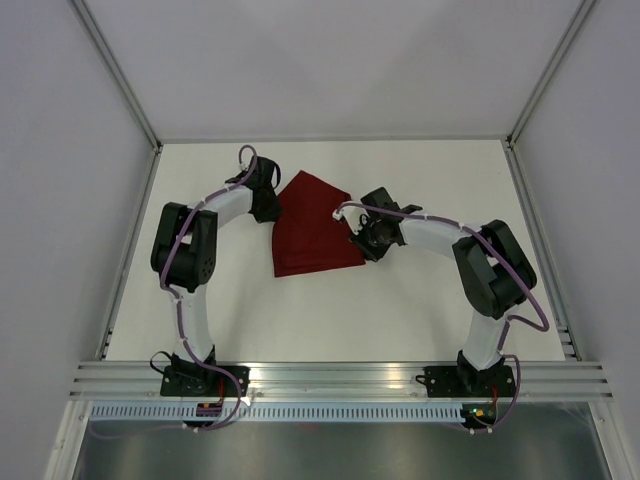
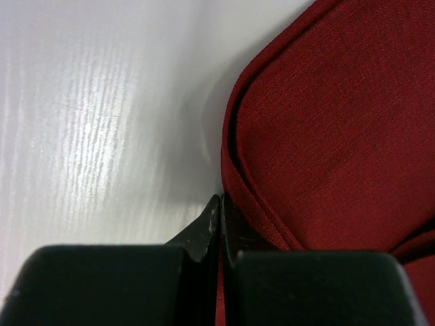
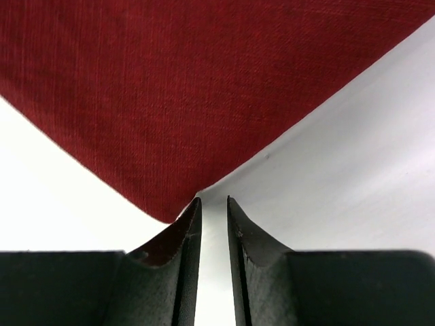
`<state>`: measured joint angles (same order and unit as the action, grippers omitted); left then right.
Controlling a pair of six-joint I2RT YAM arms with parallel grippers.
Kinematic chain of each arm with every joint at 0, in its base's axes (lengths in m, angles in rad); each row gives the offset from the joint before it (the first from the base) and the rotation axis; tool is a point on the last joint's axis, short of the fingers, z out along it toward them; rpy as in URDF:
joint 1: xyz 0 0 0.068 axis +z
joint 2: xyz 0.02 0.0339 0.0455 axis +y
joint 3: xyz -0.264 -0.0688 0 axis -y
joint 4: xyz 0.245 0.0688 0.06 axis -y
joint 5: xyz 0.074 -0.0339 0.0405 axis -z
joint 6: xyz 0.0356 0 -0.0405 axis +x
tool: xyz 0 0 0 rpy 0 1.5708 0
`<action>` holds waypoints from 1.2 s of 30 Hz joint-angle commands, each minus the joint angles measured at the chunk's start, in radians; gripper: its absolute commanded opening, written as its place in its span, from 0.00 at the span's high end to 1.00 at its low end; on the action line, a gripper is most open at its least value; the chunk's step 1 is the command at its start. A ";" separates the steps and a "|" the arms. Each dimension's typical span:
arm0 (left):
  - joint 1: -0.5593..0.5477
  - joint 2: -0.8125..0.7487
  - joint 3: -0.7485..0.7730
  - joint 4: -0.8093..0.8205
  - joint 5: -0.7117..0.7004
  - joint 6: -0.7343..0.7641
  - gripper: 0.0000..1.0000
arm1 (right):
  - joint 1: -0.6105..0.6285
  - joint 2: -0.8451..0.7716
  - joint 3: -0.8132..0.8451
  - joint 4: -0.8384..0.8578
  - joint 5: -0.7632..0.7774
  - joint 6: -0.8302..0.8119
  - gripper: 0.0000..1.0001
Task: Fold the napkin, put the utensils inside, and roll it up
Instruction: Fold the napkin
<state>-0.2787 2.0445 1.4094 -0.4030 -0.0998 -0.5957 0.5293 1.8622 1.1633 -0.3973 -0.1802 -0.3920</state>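
The dark red napkin [image 1: 312, 228] lies folded on the white table between both arms. My left gripper [image 1: 268, 207] is at its left edge, shut on the napkin; a thin strip of red cloth shows between the closed jaws in the left wrist view [image 2: 221, 204], with layered folded edges [image 2: 319, 136] just beyond. My right gripper [image 1: 357, 241] is at the napkin's right side. In the right wrist view its jaws [image 3: 213, 202] stand a narrow gap apart with nothing between them, just short of a napkin corner [image 3: 170, 210]. No utensils are in view.
The white table [image 1: 400, 310] is bounded by grey walls with metal frame posts at the back corners [image 1: 155, 148]. An aluminium rail [image 1: 330, 378] runs along the near edge by the arm bases.
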 commanded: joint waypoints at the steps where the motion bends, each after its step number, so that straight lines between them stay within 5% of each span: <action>1: -0.031 0.051 0.033 -0.073 0.037 0.083 0.98 | 0.006 -0.057 -0.034 -0.060 -0.008 -0.034 0.73; 14: -0.082 0.089 0.091 -0.088 0.065 0.137 0.91 | 0.051 -0.110 -0.063 -0.098 -0.025 -0.033 0.73; 19: -0.065 0.043 0.071 -0.089 0.032 0.142 0.81 | 0.046 -0.179 -0.100 -0.103 0.015 -0.053 0.72; 26: 0.004 -0.176 0.017 -0.085 0.040 0.177 0.51 | 0.031 -0.354 -0.132 -0.110 0.007 -0.065 0.66; 30: 0.019 -0.358 -0.019 -0.085 0.066 0.183 0.48 | 0.058 -0.383 -0.123 -0.066 -0.001 -0.070 0.47; 36: 0.019 -0.629 -0.133 -0.062 0.129 0.162 0.45 | 0.193 -0.319 -0.103 0.020 0.010 -0.097 0.41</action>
<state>-0.2546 1.5471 1.3369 -0.4763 -0.0334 -0.4549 0.6666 1.5055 1.0348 -0.4370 -0.1799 -0.4667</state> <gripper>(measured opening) 0.543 0.596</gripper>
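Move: The folded napkin's middle lies about 10 cm right of the left hand and 2 cm back, with its left edge at those shut fingertips; its far corner is some 13 cm ahead and 7 cm right of that hand. The same middle lies about 9 cm ahead and 13 cm left of the right hand, its near right corner 2 cm back and 2 cm left of that hand. All this lies about 1 cm below the hands. The shut left fingers push the napkin's left edge about 4 cm to the right while the part-open right fingers drag its right side by the near corner some 4 cm straight back. Then both come free: the left draws off leftward and climbs about 18 cm, opening halfway and tipping up, while the right rises 8 cm, opens wider and finally swings left. ##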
